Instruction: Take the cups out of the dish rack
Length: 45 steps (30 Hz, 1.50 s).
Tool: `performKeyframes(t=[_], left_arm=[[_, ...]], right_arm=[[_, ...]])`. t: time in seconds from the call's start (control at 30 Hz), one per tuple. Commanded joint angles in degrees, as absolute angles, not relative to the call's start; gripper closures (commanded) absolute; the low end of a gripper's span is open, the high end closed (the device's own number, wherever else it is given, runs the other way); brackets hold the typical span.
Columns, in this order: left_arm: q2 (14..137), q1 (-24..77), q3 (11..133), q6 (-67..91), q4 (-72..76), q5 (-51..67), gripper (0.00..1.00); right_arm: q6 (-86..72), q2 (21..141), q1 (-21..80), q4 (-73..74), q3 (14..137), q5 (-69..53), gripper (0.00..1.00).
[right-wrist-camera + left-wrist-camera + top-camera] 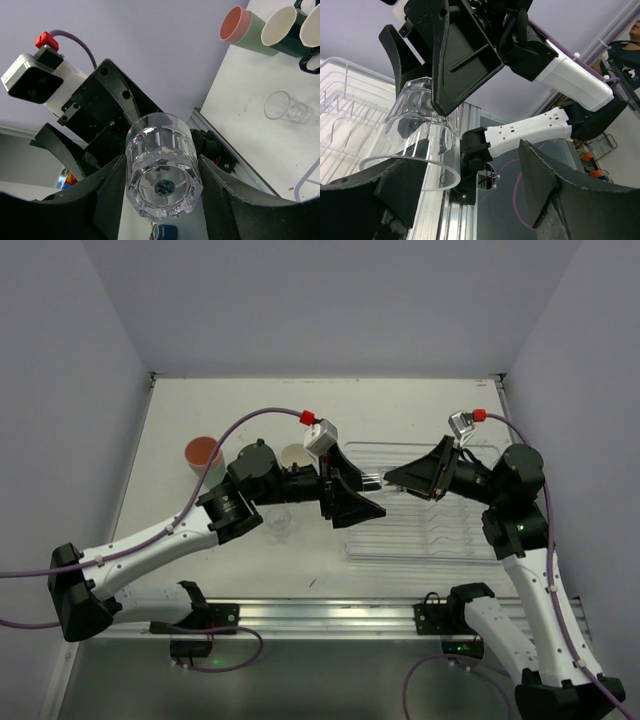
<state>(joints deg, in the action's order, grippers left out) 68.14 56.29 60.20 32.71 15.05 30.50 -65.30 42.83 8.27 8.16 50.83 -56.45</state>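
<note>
A clear faceted glass point(376, 483) hangs in mid-air between both grippers, above the left part of the see-through dish rack point(450, 540). My right gripper point(162, 167) is shut on the glass point(162, 170) near its thick base. In the left wrist view the right fingers point(465, 55) clamp the glass point(420, 130). My left gripper point(472, 150) is open, its fingers spread on either side of the glass's open rim, the left one reaching inside it. Both grippers meet nose to nose in the top view, the left point(358, 502) and the right point(398, 480).
Behind the left arm stand a pink tumbler point(203, 453) that seems nested in a pale green one point(255, 41), a teal mug point(282, 30) and a black mug point(312, 35). A clear glass point(280, 523) stands upright on the table. The rack wall shows in the left wrist view point(340, 67).
</note>
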Motion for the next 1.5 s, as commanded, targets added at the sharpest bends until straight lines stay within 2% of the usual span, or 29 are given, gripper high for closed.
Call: performKeyframes(t=[0.0, 0.07, 0.17, 0.2, 0.27, 0.33, 0.37, 0.4, 0.5, 0.53, 0.57, 0.63, 0.77, 0.93, 1.2, 1.47], left_arm=[[68.3, 56.3, 61.4, 34.0, 19.4, 30.8, 0.27], [68.3, 56.3, 61.3, 34.1, 19.5, 30.5, 0.31], [68.3, 56.3, 61.0, 34.4, 19.8, 30.4, 0.45], [68.4, 56.3, 61.0, 34.5, 19.8, 30.4, 0.56], [68.3, 56.3, 60.9, 34.4, 19.2, 30.2, 0.68], [68.0, 56.3, 61.0, 33.9, 17.9, 29.8, 0.8], [67.8, 56.3, 61.1, 33.2, 17.1, 28.8, 0.87], [67.1, 56.3, 61.2, 32.7, 15.1, 28.2, 1.0], [64.9, 56.3, 61.6, 30.7, 9.2, 24.5, 1.0], [64.3, 56.3, 61.9, 30.2, 7.4, 23.4, 1.0], [63.7, 56.2, 62.0, 29.2, 5.4, 21.3, 1.0], [62.2, 56.1, 63.4, 28.3, -1.8, 18.8, 1.0], [58.8, 55.3, 64.3, 27.9, -16.5, 7.3, 1.0], [58.0, 53.8, 64.8, 30.6, -30.0, -5.2, 1.0], [64.4, 50.8, 63.8, 33.8, -38.8, -12.7, 1.0], [73.5, 50.1, 62.0, 30.6, -35.3, -7.6, 1.0]], right_arm=[[-67.2, 43.7, 10.1, 4.8, 50.4, -54.8, 1.0], [-67.5, 43.9, 10.8, 4.4, 49.9, -54.1, 1.0], [-68.2, 44.6, 12.0, 2.8, 48.5, -53.8, 1.0], [-68.2, 44.8, 12.7, 2.6, 48.1, -53.3, 1.0], [-67.8, 45.0, 13.5, 2.5, 47.8, -52.7, 1.0], [-67.4, 45.4, 14.4, 2.7, 47.7, -52.3, 0.95], [-66.7, 45.4, 14.5, 3.1, 47.8, -52.1, 0.89], [-66.1, 45.4, 14.5, 4.7, 48.4, -51.8, 0.66], [-61.7, 45.7, 14.6, 10.9, 50.5, -49.4, 0.32], [-60.5, 46.0, 14.5, 12.8, 51.2, -47.5, 0.12], [-57.7, 46.4, 14.6, 14.8, 51.9, -46.2, 0.08], [-54.6, 47.1, 14.5, 22.0, 54.7, -42.8, 0.04], [-44.5, 50.6, 14.6, 38.8, 62.0, -26.4, 0.01], [-39.0, 52.6, 14.5, 47.9, 65.9, -10.2, 0.01], [-37.5, 52.6, 14.6, 48.7, 63.8, -8.0, 0.02], [-36.9, 51.9, 14.5, 49.4, 62.9, -7.5, 0.02]])
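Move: The clear cup hangs sideways in the right hand's fingers, its middle about 3 cm left of and 1 cm ahead of that hand, level with it. Its mouth faces the open left hand, from which its middle lies some 4 cm ahead and 3 cm right, level. From the left hand, the second clear cup is about 8 cm ahead, 18 cm left and 32 cm below; the black mug is 22 cm ahead, 14 cm left and equally low. The left fingers close and pinch the clear cup's wall at the rim, one finger inside the mouth, while the right hand eases 1.5 cm left, then opens wide and lets go. The left hand carries the cup down about 19 cm, left and forward towards the second clear cup, turning counter-clockwise and tipping its fingers down. The right hand backs off down, right and forward over the rack, rolling and turning some 30 degrees clockwise. ##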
